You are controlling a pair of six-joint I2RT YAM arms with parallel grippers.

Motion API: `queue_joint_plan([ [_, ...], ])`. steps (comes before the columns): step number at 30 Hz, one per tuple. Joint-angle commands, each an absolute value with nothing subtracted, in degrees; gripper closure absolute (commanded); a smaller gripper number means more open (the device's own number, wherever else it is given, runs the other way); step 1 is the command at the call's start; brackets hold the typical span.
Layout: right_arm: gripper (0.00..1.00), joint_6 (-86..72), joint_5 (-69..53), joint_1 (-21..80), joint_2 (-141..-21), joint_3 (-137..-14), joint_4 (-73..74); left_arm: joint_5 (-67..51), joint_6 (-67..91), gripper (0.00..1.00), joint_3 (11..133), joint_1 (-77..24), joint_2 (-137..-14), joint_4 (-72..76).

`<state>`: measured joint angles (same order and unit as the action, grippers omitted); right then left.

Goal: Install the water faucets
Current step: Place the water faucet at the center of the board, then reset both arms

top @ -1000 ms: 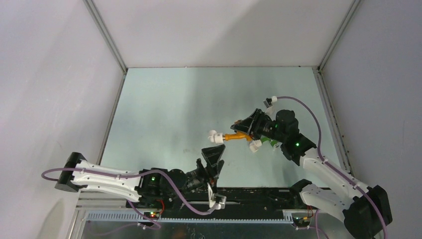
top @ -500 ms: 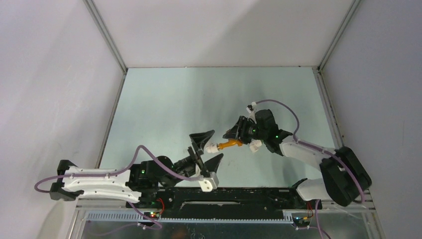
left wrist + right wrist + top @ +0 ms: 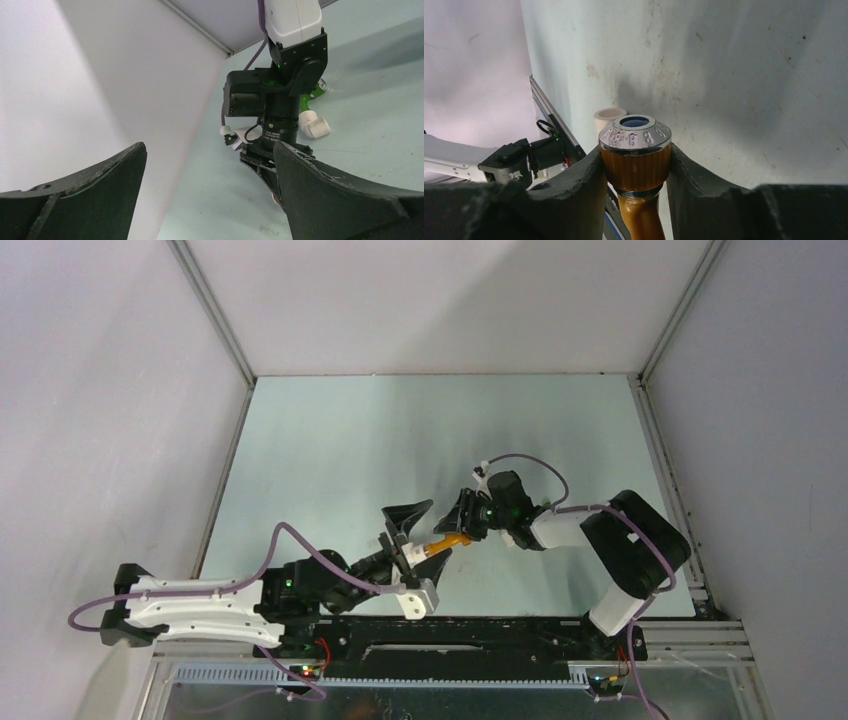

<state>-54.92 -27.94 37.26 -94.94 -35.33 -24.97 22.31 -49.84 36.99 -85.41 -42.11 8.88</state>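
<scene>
My right gripper (image 3: 636, 162) is shut on the orange water faucet (image 3: 638, 165), pinching its ribbed neck just under the silver round head. A white fitting (image 3: 609, 115) shows right behind the head. From above, the orange faucet (image 3: 448, 542) reaches from the right gripper (image 3: 462, 523) toward my left gripper (image 3: 427, 531), which stands wide open with the faucet's white tip (image 3: 414, 553) by its near finger. In the left wrist view the left gripper (image 3: 210, 192) holds nothing and its right finger hides the faucet. A bit of the green faucet (image 3: 315, 93) peeks out behind the right arm.
The green faucet's white elbow fitting (image 3: 316, 125) lies on the pale green table (image 3: 340, 450) beside the right wrist, also seen from above as a white elbow fitting (image 3: 515, 537). Grey walls enclose the table on three sides. The black base rail (image 3: 480, 632) runs along the near edge.
The right arm has moved down, lowering the orange faucet toward the table. The left gripper moved up early on, then held still, open.
</scene>
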Motion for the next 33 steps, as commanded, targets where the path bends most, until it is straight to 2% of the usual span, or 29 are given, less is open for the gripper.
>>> queue_joint_plan([
  [1,0.94,-54.83,-28.63,38.16,-98.01,-35.77,-31.80,21.55,-48.11,0.02,38.87,-85.02,-42.20,12.34],
  [6,0.75,-53.81,-27.87,38.41,-100.45,-35.77,-30.98,21.56,-47.01,0.02,38.29,-84.63,-41.96,13.45],
  [15,0.30,-50.65,-23.48,37.93,-99.70,-35.77,-23.76,20.83,-41.49,0.02,37.07,-82.43,-41.99,15.62],
  [20,0.02,-46.74,-19.99,36.46,-97.35,-35.86,-17.31,17.88,-29.07,0.02,37.35,-76.48,-42.64,15.62],
  [24,0.01,-42.61,-16.61,32.94,-93.80,-35.89,-11.00,12.07,-15.80,0.02,36.55,-66.80,-43.25,15.20],
  [33,0.01,-29.92,-12.74,20.66,-82.71,-40.36,-0.59,-1.32,5.22,0.02,30.08,-34.75,-45.26,18.31],
])
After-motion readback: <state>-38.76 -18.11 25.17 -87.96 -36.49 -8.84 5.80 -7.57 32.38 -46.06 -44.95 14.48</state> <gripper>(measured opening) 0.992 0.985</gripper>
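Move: The right hand still holds the orange faucet by its knob, low over the board. The resting spot's middle is about 3 cm back, 2 cm left and 5 cm below. The faucet's white elbow is roughly 9 cm left and 6 cm back; the green faucet lies some 18 cm to the right, level with it. From the high, empty left hand, the orange faucet is about 8 cm ahead, neither left nor right, and 28 cm below. Down by a little under 3 cm, the right hand sets the orange faucet on the board, opens wide to let go of its knob while easing up, then draws off about 10 cm to the right and 6 cm forward, staying low. The left hand, open and empty, swings high forward and somewhat left, sinking a little, its fingers turning from rightward to forward and down. ##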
